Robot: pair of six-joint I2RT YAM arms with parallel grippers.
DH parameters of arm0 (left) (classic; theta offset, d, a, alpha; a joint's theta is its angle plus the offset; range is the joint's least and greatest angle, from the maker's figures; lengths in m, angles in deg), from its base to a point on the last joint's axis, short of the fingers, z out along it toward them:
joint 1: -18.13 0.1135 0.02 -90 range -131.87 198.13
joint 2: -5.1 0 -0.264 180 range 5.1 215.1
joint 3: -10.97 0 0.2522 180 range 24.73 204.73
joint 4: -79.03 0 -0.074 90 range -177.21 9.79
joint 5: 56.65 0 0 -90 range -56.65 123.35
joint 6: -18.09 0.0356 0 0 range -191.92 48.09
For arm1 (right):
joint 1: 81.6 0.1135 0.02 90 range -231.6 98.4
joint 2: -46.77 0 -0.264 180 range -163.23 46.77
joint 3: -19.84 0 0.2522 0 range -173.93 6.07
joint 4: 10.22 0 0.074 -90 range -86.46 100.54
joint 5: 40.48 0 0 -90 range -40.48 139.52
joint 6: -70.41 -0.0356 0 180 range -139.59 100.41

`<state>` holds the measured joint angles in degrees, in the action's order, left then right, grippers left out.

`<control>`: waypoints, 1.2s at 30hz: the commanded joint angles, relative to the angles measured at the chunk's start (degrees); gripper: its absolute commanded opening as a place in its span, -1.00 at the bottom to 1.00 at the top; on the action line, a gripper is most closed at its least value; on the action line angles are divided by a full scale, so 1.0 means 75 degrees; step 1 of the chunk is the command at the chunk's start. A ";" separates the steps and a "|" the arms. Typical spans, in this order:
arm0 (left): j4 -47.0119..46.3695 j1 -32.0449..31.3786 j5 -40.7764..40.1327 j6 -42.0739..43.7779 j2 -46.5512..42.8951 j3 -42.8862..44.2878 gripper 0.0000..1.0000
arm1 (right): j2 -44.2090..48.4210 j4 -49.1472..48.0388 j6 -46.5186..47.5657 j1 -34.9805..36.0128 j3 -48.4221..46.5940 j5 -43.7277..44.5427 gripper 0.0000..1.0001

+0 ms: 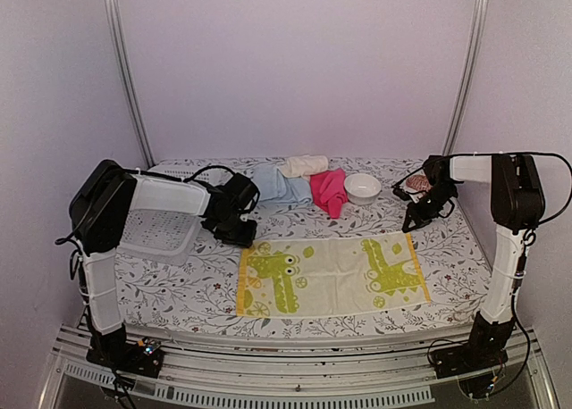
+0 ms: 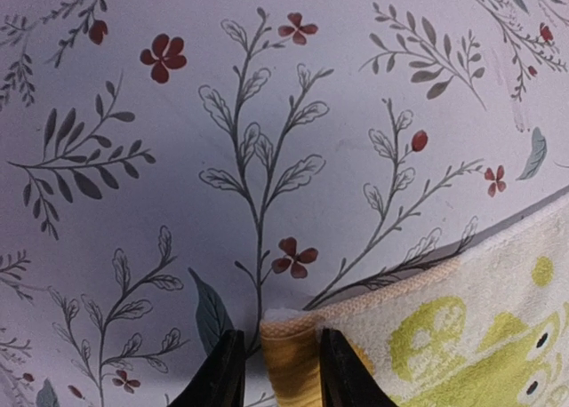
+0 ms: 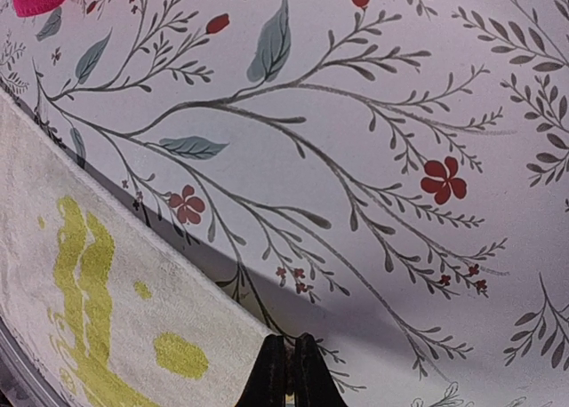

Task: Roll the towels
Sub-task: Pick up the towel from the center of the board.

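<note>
The yellow-green towel (image 1: 331, 273) with white ground lies spread flat near the table's front. My left gripper (image 1: 241, 230) is at its far left corner. In the left wrist view the left gripper (image 2: 283, 371) stands open astride that yellow-hemmed corner (image 2: 293, 354), with a small gap at the left finger. My right gripper (image 1: 416, 220) is at the far right corner, and its shut fingers (image 3: 289, 363) touch the towel's edge (image 3: 80, 283). Behind lie the light blue towel (image 1: 273, 184), the cream towel (image 1: 304, 165), which is rolled, and the hot pink towel (image 1: 329, 191).
A white bowl (image 1: 362, 187) stands right of the pink towel. A white perforated tray (image 1: 161, 235) sits under the left arm. A small pinkish object (image 1: 416, 184) lies by the right arm. The floral covering (image 1: 179, 288) spans the table, with walls close round it.
</note>
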<state>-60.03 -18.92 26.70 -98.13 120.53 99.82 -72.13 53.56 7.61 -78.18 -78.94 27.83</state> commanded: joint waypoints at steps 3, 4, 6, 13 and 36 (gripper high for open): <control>0.0162 0.0113 -0.0270 -0.0082 0.0211 0.0049 -0.34 | -0.0070 -0.0013 0.0041 0.0024 -0.0126 -0.0191 -0.93; 0.0120 0.0125 -0.0242 -0.0063 0.0208 0.0033 -0.34 | -0.0082 -0.0013 0.0051 0.0024 -0.0126 -0.0184 -0.93; -0.0052 0.0124 -0.0074 -0.0010 0.0194 -0.0022 -0.35 | -0.0102 -0.0013 0.0053 0.0018 -0.0139 -0.0189 -0.93; -0.0441 0.0148 0.0157 0.0079 0.0258 -0.0118 -0.29 | -0.0190 -0.0012 0.0065 0.0027 -0.0151 -0.0184 -0.93; -0.1979 0.0148 -0.0030 0.0683 -0.1644 -0.0776 -1.00 | 0.0676 0.0197 0.0528 -0.0584 -0.1351 -0.0080 -0.95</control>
<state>-70.80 -18.23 27.88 -95.38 111.73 94.24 -71.58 53.96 9.69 -81.44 -84.58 26.78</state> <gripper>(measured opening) 0.036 0.031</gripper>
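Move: The towel's far left corner lies between the left hand's parted fingertips, roughly 1 cm ahead and about 1 cm below. From that hand, the blue towel is some 18 cm ahead and 8 cm right, the basket about 8 cm ahead and 18 cm left. The right hand already pinches the towel's far right corner at its fingertips; the white bowl is about 13 cm ahead and 8 cm left of it, the red patterned dish 13 cm ahead and 8 cm right. Staying low over the board and easing barely 1 cm forward, the left hand shuts its part-open fingers on the towel's far left corner, while the right holds the far right corner nearly still. Then both lift the far edge together, the left going up about 6 cm with its fingertips tilting outward, the right about 3 cm up and 3 cm forward, drifting right a little. ##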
